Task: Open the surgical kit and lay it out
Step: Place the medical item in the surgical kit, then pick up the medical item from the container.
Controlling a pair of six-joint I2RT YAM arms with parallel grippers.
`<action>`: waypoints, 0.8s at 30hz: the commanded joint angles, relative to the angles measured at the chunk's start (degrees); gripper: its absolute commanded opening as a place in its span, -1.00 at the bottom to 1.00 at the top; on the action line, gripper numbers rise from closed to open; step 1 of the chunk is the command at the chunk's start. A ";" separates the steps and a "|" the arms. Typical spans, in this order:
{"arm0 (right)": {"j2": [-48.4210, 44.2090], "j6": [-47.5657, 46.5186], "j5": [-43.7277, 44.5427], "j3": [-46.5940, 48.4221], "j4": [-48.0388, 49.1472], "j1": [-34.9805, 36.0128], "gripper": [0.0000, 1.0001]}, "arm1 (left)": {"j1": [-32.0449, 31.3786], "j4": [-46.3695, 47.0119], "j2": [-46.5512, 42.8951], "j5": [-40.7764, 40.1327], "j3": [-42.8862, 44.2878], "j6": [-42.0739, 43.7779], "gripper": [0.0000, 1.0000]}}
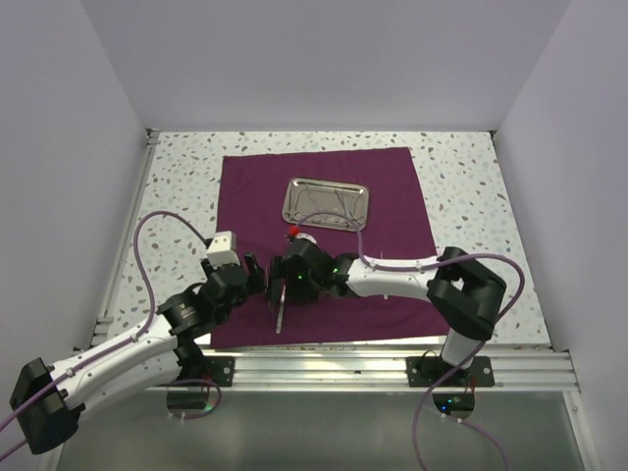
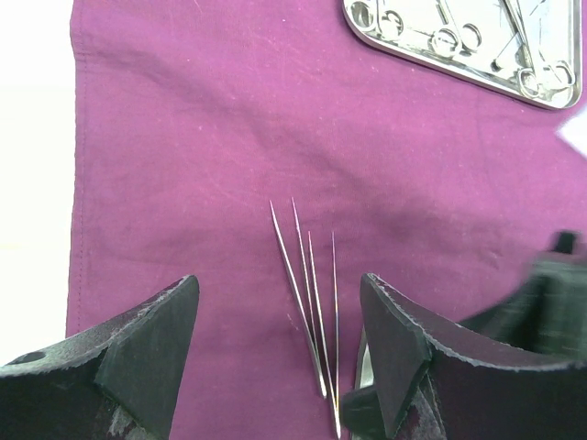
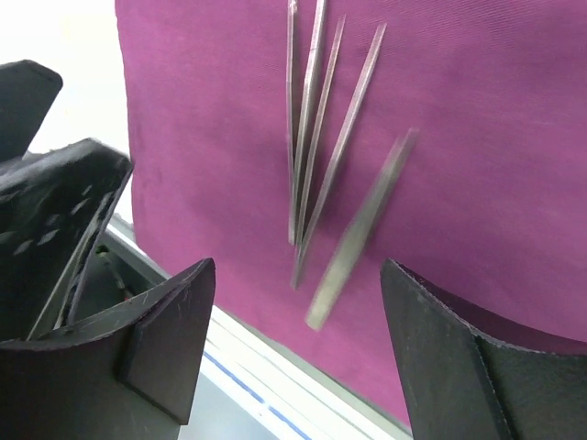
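Observation:
The surgical kit's dark purple cloth (image 1: 392,211) lies spread flat on the table. A shiny steel tray (image 1: 326,203) sits on its far half and holds ring-handled instruments (image 2: 459,37). Two thin steel tweezers (image 2: 307,302) lie side by side on the cloth near its front edge. My left gripper (image 2: 280,348) stands open just above them, with nothing between its fingers. My right gripper (image 3: 293,321) is open close beside it. A third pair of tweezers (image 3: 362,229) shows blurred between the right jaws, touching neither finger.
The speckled tabletop (image 1: 471,177) surrounds the cloth. An aluminium rail (image 1: 392,363) runs along the front edge just in front of the tweezers. White walls close in the left, right and back. The two grippers nearly touch each other.

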 commanded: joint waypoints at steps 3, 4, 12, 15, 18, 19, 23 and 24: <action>-11.84 -7.26 11.36 6.16 -10.66 -3.12 0.52 | -0.27 0.81 0.01 -1.03 0.09 -0.34 0.49; -12.91 -8.40 13.56 6.43 -12.76 -4.53 0.50 | -0.35 0.99 0.18 -0.59 0.00 -0.25 0.49; -13.29 -20.44 21.13 13.80 -18.75 -19.65 0.08 | -0.27 2.48 1.24 0.73 -0.26 0.81 0.48; -6.87 -23.17 21.49 20.29 -20.78 -22.98 -0.21 | -0.27 2.75 1.94 0.90 -0.26 1.16 0.48; 0.77 -24.58 22.36 27.67 -23.85 -25.62 -0.23 | -0.27 2.92 2.20 1.17 -0.35 1.16 0.47; 2.79 -24.93 22.54 29.27 -24.99 -26.33 -0.24 | -0.35 2.92 2.12 1.25 -0.44 1.16 0.48; 12.27 -26.07 22.02 36.22 -26.58 -29.49 -0.30 | -0.35 3.36 2.47 1.61 -0.62 1.42 0.47; 13.61 -26.25 21.67 38.84 -27.02 -30.55 -0.31 | -0.35 3.45 2.56 1.61 -0.53 1.60 0.47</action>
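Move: The right hand's next aim appears to be the long straight instrument right of the tray's middle, some 29 cm ahead, 18 cm to its right and about level in height. The tray's middle is about 31 cm ahead and 14 cm right. The freed tweezers lie just under its open fingers; another pair lies roughly 3 cm ahead and 4 cm left. From the left hand, that instrument is about 18 cm ahead, 27 cm right and 8 cm below. Already open and clear of the freed tweezers, the right hand heads for the tray, touching nothing there yet. It arcs about 27 cm forward and 16 cm right, first climbing some 14 cm, then sinking about half of that over the tray. On the way the wrist swings clockwise and rolls until the fingers point forward and down, and they narrow from wide open to about a third. ##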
